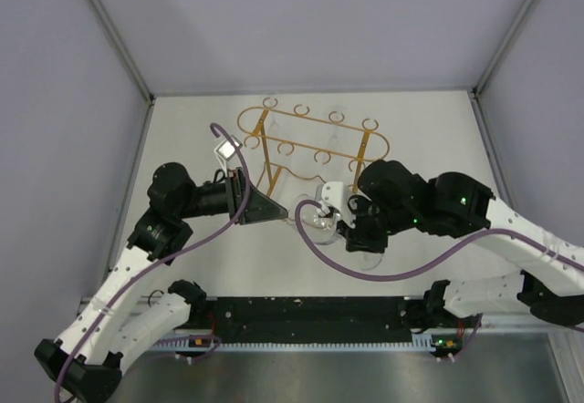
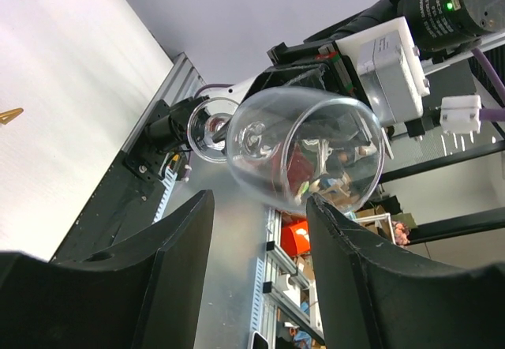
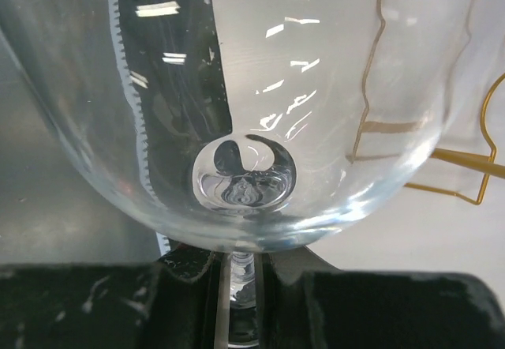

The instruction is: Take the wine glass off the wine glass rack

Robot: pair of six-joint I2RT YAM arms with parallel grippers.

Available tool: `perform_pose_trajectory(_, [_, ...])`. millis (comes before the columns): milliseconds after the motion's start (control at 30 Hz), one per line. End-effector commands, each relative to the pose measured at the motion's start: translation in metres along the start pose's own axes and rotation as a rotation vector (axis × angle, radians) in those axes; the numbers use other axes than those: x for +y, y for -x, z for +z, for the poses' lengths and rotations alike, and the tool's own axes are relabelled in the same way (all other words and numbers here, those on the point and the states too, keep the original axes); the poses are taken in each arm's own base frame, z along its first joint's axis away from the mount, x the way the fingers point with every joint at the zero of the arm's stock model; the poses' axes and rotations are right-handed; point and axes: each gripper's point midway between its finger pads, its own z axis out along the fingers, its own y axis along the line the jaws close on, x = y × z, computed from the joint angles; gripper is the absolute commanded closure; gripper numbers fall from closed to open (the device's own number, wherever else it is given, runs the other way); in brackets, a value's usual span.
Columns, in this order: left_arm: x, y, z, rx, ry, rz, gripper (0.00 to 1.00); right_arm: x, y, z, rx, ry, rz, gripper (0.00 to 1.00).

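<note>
The clear wine glass lies tilted in the air just in front of the gold wire wine glass rack, off its rails. My right gripper is shut on the thin stem, with the bowl filling the right wrist view and the round foot behind the fingers. My left gripper stands open just left of the bowl. In the left wrist view the glass hangs just past the open left gripper, with nothing between its fingers.
The rack's wavy base and a curled rail show to the right, behind the bowl. A black toothed rail runs along the near edge between the arm bases. Purple cables loop below both wrists. Grey walls close in the white table.
</note>
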Motion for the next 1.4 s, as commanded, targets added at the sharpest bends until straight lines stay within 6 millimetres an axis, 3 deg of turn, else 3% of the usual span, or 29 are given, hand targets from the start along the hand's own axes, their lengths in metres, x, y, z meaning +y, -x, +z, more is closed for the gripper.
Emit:
perform_pose_trajectory(0, [0.003, -0.001, 0.003, 0.004, -0.016, 0.038, 0.44, -0.001, 0.031, -0.005, -0.085, -0.014, -0.059, 1.0])
perform_pose_trajectory(367, [0.009, -0.004, 0.003, 0.012, 0.001, 0.048, 0.45, -0.004, 0.029, -0.007, -0.068, -0.039, -0.053, 1.0])
perform_pose_trajectory(467, [0.013, -0.005, 0.003, 0.015, 0.008, 0.047, 0.55, -0.005, 0.031, -0.006, -0.064, -0.045, -0.058, 1.0])
perform_pose_trajectory(800, [0.023, -0.006, 0.004, 0.022, 0.049, 0.059, 0.72, -0.01, 0.034, -0.006, -0.046, -0.079, -0.055, 1.0])
perform_pose_trajectory(1367, [0.046, -0.005, 0.008, 0.029, 0.13, 0.076, 0.88, -0.026, 0.03, -0.014, -0.032, -0.183, -0.014, 0.97])
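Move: The wine glass is already in my right hand by its stem, mouth tilted up. Its bowl lies about 6 cm to the right of my left hand, some 3 cm above it and about 2 cm nearer my base. From my right hand the bowl is roughly 7 cm up, 5 cm left and 2 cm ahead. The rack's middle stands some 10 cm ahead of my left hand, 7 cm to its right and about 17 cm below. I sink my left hand about 5 cm along the open side of the bowl, easing some 2 cm forward, tipping its right-pointing fingers down slightly and closing them from half open to nearly shut at the lower lip of the rim. My right hand keeps its pinch on the stem, drifts a bit forward and tilts steeper by under 10 degrees. ##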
